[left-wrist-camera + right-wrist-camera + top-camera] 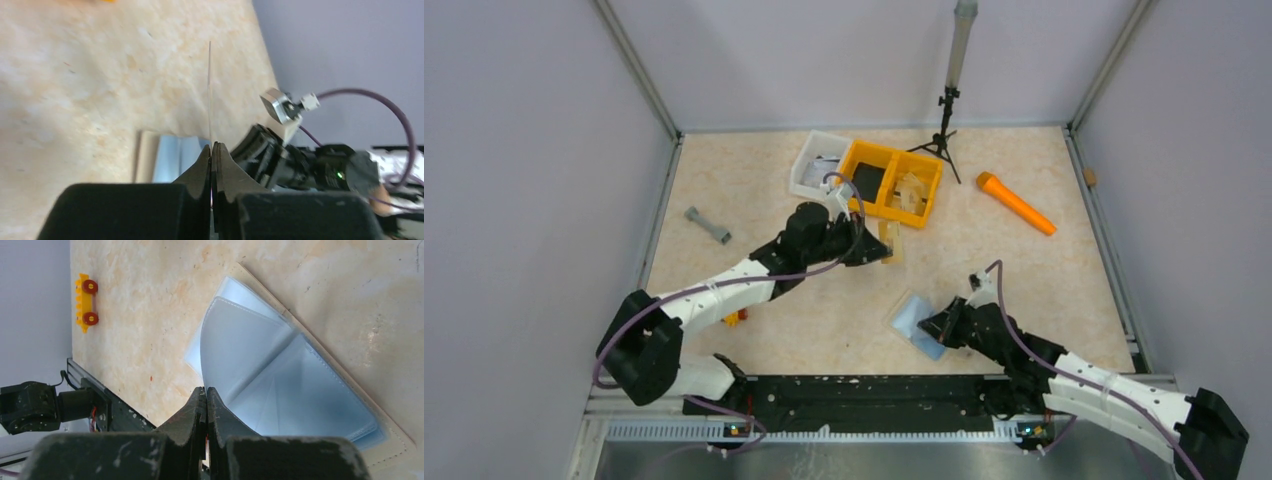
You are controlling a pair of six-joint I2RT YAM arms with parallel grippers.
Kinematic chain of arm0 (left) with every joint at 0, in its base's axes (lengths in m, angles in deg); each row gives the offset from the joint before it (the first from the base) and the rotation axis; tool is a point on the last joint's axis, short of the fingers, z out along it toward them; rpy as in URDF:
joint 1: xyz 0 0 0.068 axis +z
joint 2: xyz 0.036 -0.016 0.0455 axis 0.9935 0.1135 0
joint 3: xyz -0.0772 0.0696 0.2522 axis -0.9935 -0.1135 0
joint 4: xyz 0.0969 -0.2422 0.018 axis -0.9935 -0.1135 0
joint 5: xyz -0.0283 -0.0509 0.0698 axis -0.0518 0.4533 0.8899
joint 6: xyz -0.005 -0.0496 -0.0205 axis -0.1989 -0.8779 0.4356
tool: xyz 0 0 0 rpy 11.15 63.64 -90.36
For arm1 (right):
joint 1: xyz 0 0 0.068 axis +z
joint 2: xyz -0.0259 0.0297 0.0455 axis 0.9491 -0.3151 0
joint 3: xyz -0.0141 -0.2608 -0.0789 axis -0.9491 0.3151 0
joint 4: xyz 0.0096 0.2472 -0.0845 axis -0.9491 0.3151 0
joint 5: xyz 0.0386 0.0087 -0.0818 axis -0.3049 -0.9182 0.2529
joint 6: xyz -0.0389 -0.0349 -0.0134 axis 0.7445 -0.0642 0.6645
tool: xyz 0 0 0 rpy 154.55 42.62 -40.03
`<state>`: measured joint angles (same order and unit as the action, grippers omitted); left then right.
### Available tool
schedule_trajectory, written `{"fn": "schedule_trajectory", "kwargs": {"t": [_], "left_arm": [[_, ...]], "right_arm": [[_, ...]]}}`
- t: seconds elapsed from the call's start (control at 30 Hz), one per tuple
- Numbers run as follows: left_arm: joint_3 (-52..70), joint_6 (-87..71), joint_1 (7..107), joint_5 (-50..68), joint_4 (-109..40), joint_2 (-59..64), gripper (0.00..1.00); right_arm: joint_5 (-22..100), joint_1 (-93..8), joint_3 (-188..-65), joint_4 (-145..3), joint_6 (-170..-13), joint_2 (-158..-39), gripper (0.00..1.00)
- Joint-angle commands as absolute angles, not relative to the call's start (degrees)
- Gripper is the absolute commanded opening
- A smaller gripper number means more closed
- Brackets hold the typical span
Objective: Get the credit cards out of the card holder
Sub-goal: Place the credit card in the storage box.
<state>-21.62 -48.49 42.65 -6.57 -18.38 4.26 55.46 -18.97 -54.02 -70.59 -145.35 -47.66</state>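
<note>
The card holder [910,318] lies open on the table, tan outside with blue-grey clear sleeves [280,385] inside. My right gripper [206,390] is shut on the edge of one sleeve, which curls up from the jaws. In the top view that gripper [931,325] sits at the holder's near right side. My left gripper [212,146] is shut on a thin credit card [210,90], seen edge-on as a pale line. It holds the card [891,243] above the table, behind the holder [170,157].
A yellow bin [894,180] and a white bin [816,165] stand at the back, close behind the left gripper [879,250]. An orange stick [1017,203], a grey dumbbell [708,225], a tripod [944,130] and a yellow toy piece [85,302] are around.
</note>
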Motion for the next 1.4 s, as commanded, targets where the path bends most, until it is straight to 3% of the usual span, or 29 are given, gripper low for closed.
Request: {"fn": "schedule_trajectory", "kwargs": {"t": [0.0,0.23,0.37,0.5,0.77,1.1,1.37], "left_arm": [[-9.7,-33.9,43.1,7.2,-43.9,9.1,0.00],[17.0,-15.8,41.9,16.4,-61.4,27.2,0.00],[26.1,0.6,40.3,25.0,-63.1,31.2,0.00],[28.2,15.5,40.1,27.1,-57.7,31.2,0.00],[26.0,52.0,40.3,14.7,-48.0,32.9,0.00],[33.7,67.0,42.6,14.5,-44.4,44.2,0.00],[40.4,68.9,42.5,16.4,-44.7,51.0,0.00]], "right_arm": [[56.2,-19.5,-56.3,-73.2,-142.3,-47.8,0.00],[57.0,-19.5,-57.9,-71.5,-138.8,-47.5,0.00],[57.2,-19.5,-58.2,-71.5,-137.9,-47.1,0.00],[57.2,-19.5,-58.5,-71.5,-137.1,-46.8,0.00],[56.8,-19.5,-58.6,-71.5,-137.0,-46.6,0.00],[56.7,-19.5,-58.0,-68.7,-137.7,-44.2,0.00],[56.7,-19.4,-57.5,-68.5,-138.6,-43.7,0.00]]}}
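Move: The left gripper holds the credit card. The yellow storage box's right compartment, where cards already lie, is about 26 cm ahead of it, 6 cm right and 16 cm below. The box's left compartment, holding a black item, lies roughly 28 cm ahead and 4 cm left, and the white bin some 30 cm ahead and 15 cm left, equally low. From the right hand, the right compartment is about 36 cm ahead, 2 cm left and 3 cm lower. Carry the card with the left gripper forward about 25 cm, drifting slightly right, to the storage box's right compartment: dip on the way out, rise again on nearing the box, then sink over the compartment. Meanwhile roll the wrist roughly 110 degrees, clockwise looking along the fingers, and tip them farther down, keeping the fingers shut on the card. ##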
